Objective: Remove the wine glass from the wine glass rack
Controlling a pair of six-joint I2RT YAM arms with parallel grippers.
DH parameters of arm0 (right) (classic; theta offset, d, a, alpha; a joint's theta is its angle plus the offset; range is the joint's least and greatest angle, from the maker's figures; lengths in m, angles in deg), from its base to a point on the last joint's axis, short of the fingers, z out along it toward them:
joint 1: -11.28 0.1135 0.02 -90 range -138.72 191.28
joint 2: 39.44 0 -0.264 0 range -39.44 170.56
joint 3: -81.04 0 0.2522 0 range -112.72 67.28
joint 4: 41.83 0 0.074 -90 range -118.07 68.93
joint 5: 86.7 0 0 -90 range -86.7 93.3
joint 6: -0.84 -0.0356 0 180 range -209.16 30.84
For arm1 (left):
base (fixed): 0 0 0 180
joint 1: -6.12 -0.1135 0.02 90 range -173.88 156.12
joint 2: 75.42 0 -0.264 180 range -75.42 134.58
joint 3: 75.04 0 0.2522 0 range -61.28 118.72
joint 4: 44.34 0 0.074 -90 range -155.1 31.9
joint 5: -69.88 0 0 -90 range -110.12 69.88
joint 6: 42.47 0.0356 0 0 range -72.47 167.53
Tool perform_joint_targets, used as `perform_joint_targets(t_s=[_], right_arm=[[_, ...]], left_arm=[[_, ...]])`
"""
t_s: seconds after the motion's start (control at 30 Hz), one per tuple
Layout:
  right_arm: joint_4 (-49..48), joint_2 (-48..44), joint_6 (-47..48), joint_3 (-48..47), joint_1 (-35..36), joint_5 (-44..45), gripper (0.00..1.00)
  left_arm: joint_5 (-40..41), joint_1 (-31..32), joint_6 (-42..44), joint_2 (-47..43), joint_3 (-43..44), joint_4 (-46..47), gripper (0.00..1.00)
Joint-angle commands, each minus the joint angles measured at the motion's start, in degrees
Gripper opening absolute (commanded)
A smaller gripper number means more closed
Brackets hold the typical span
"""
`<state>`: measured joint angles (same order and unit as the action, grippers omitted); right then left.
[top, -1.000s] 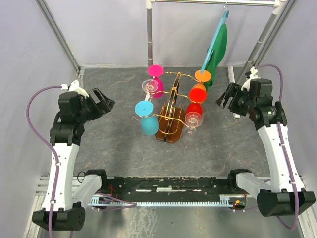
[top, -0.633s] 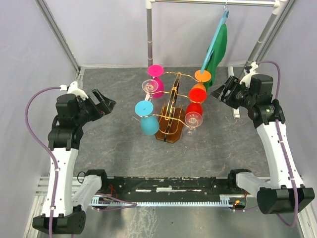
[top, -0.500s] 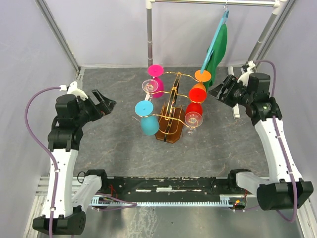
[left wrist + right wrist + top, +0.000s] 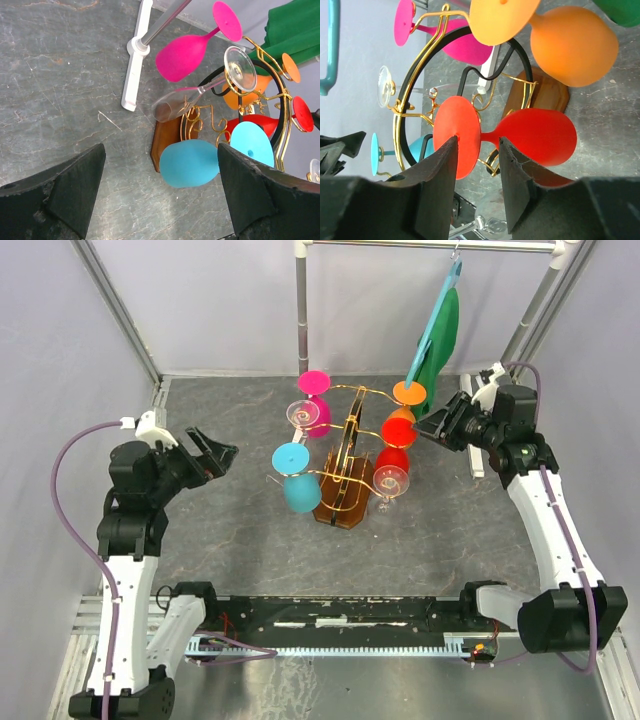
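The wine glass rack [image 4: 345, 465], gold wire on a brown wooden base [image 4: 167, 142], stands mid-table with several wine glasses hanging bowl down. On its right side hang an orange glass [image 4: 405, 400], a red glass [image 4: 392, 445] and a clear one [image 4: 388, 482]. Pink [image 4: 315, 400], clear [image 4: 300, 415] and blue [image 4: 297, 480] glasses hang on its left. My right gripper [image 4: 477, 142] is at the red glass [image 4: 540, 135]. Its fingers stand either side of the glass's flat foot, with a gap still showing. My left gripper [image 4: 161, 150] is wide open, well short of the blue glass [image 4: 190, 162].
A grey clothes rail [image 4: 302, 310] crosses the back, with its white foot [image 4: 135, 75] on the table behind the rack. A green cloth on a teal hanger [image 4: 438, 325] hangs just behind my right gripper. Pale walls close in both sides.
My right gripper has moved left to the rack's red glass and its jaws have narrowed around the glass's foot. My left gripper has opened a little wider and shifted slightly.
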<state>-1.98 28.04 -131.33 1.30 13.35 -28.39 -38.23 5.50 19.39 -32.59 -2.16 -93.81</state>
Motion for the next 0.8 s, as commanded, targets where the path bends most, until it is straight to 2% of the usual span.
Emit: perform_joint_targets(t_s=[0.0,0.1,0.3,0.6,0.77], right_arm=[[-5.19,0.39,-1.10,-0.07,-0.09,-4.04,0.45],[-5.17,1.10,-1.03,-0.21,-0.09,-5.08,0.45],[-5.35,1.28,-1.03,-0.20,-0.06,-6.12,0.37],[-9.28,1.74,-3.83,0.52,-0.07,-9.69,0.19],[-10.91,3.06,-4.90,0.81,0.19,-11.98,0.19]], left_arm=[[-1.65,-0.04,-0.47,0.24,-0.17,2.16,0.99],[-1.86,-0.08,-0.34,-0.53,-1.61,2.79,0.99],[-1.72,-0.01,-0.10,-1.54,-2.11,3.51,0.99],[-0.55,-0.05,0.42,-1.47,-3.09,3.10,0.99],[-0.51,-0.08,0.06,-1.01,-3.55,2.85,0.99]])
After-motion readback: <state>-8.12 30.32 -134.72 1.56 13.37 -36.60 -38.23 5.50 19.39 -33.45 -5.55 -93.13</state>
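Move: The red wine glass's foot is about 4 cm to the left of my right hand, level with it both ahead and in height. The orange glass's foot stands some 7 cm ahead and 2 cm left of this hand. The near clear glass's foot is about 10 cm back and 5 cm left. From my open left hand, the red foot lies roughly 36 cm right and 3 cm ahead, at about its height. I close my right fingers from about half open to nearly shut, pinching the red glass's foot with one finger on each face. Meanwhile this hand eases about 2 cm left onto the foot and rises a good 1 cm, turning 5 to 10 degrees, partly counter-clockwise. My empty left hand sinks some 2 cm, staying wide open. ##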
